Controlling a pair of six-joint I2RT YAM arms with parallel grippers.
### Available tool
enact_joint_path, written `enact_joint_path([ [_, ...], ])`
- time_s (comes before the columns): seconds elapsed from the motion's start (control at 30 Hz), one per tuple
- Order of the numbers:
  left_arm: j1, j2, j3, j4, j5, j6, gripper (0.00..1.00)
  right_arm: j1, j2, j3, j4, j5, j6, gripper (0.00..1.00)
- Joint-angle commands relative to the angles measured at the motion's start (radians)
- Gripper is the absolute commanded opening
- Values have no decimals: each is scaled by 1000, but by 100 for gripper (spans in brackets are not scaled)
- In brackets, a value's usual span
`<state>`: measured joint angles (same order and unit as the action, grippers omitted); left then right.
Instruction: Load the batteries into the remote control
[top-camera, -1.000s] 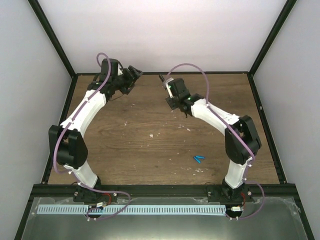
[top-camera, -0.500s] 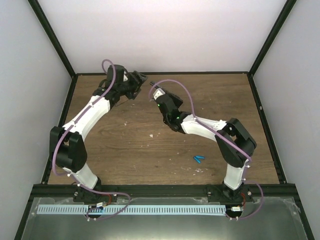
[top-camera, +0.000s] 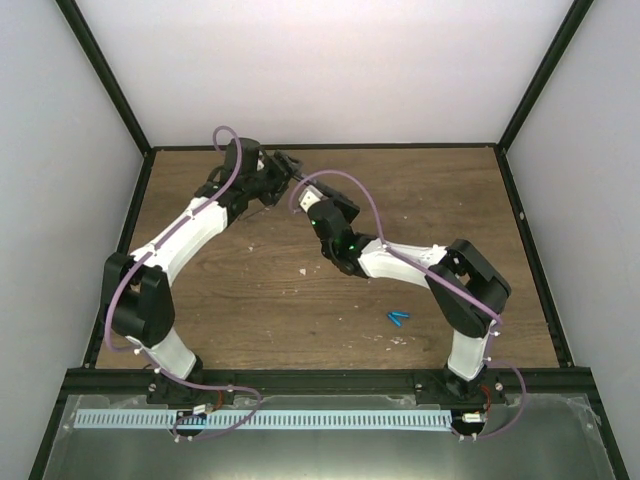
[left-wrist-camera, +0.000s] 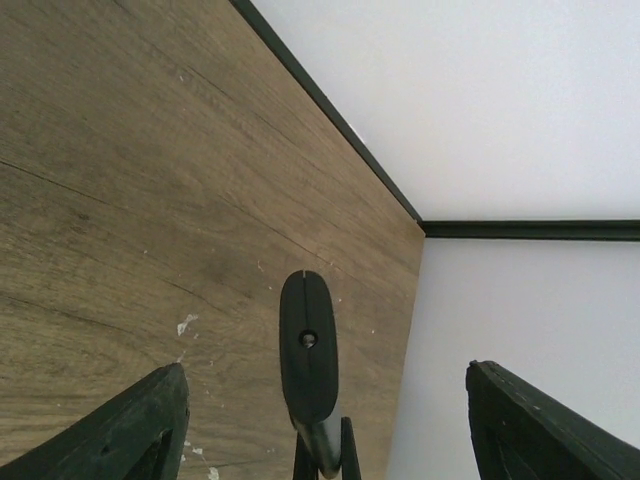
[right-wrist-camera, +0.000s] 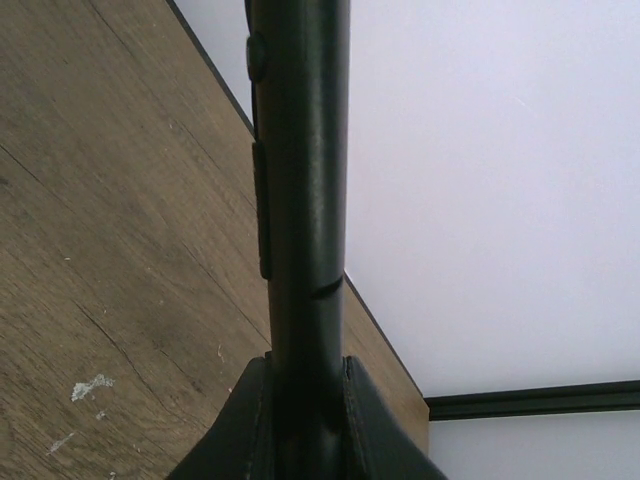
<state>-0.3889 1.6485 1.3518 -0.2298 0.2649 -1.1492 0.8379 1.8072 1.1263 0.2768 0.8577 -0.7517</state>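
Note:
My right gripper (right-wrist-camera: 305, 385) is shut on the remote control (right-wrist-camera: 300, 200), a slim black bar that rises from between its fingers. In the top view the right gripper (top-camera: 312, 196) holds the remote (top-camera: 301, 184) in the air at the back of the table, its end pointing at my left gripper (top-camera: 287, 166). The left wrist view shows the remote's rounded end (left-wrist-camera: 307, 345) in the gap of the open left gripper (left-wrist-camera: 325, 385), clear of both fingers. The two blue batteries (top-camera: 398, 318) lie on the table at the front right.
The wooden table (top-camera: 250, 290) has a black frame rail along its back edge (top-camera: 400, 146) and white walls behind and at the sides. Small white flecks (top-camera: 304, 270) dot the wood near the middle.
My right arm has swung left with the remote, bringing its end up to the left gripper. The left gripper has shifted a little to the right to meet it. The batteries have not moved.

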Motion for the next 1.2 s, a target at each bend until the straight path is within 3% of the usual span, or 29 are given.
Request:
enact_joint_path([
  [0.0,-10,-35,-8,27,-39,0,75,19,-38,-3,44,21,-16,1],
  [0.43,-20,-4,10,23,-43,11,54,35,-42,-23,116,21,-83,1],
  [0.8,-19,34,47,-9,-40,35,48,44,-37,-38,203,13,-150,1],
  [1.17,-19,53,68,-8,-35,52,20,44,-24,-39,222,15,-156,1],
])
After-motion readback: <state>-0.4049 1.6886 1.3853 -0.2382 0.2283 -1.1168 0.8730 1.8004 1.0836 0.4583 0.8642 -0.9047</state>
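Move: The left hand, open, has the middle of the remote about 6 cm to its right, level fore and aft and some 4 cm below; its near end is only 3 or 4 cm off. The right hand already grips the remote, whose middle lies about 4 cm to its left, 1 cm ahead and 1 cm up; the left fingers are some 9 cm left, 2 cm ahead and 5 cm higher. The batteries lie about 30 cm back, 13 cm right and 18 cm below the right hand. Keeping its firm-set grip on the remote, the right hand brings the free end to the left gripper, going about 2 cm up and 1.5 cm left with a slight draw back, while its pointing direction tips up some 5 degrees. The left hand waits in place with its wide-open fingers starting to close, then eases about 1 cm forward and down towards the remote and goes on closing to roughly a quarter open, bringing its pads in on either side of the near end, apparently to pinch it. ##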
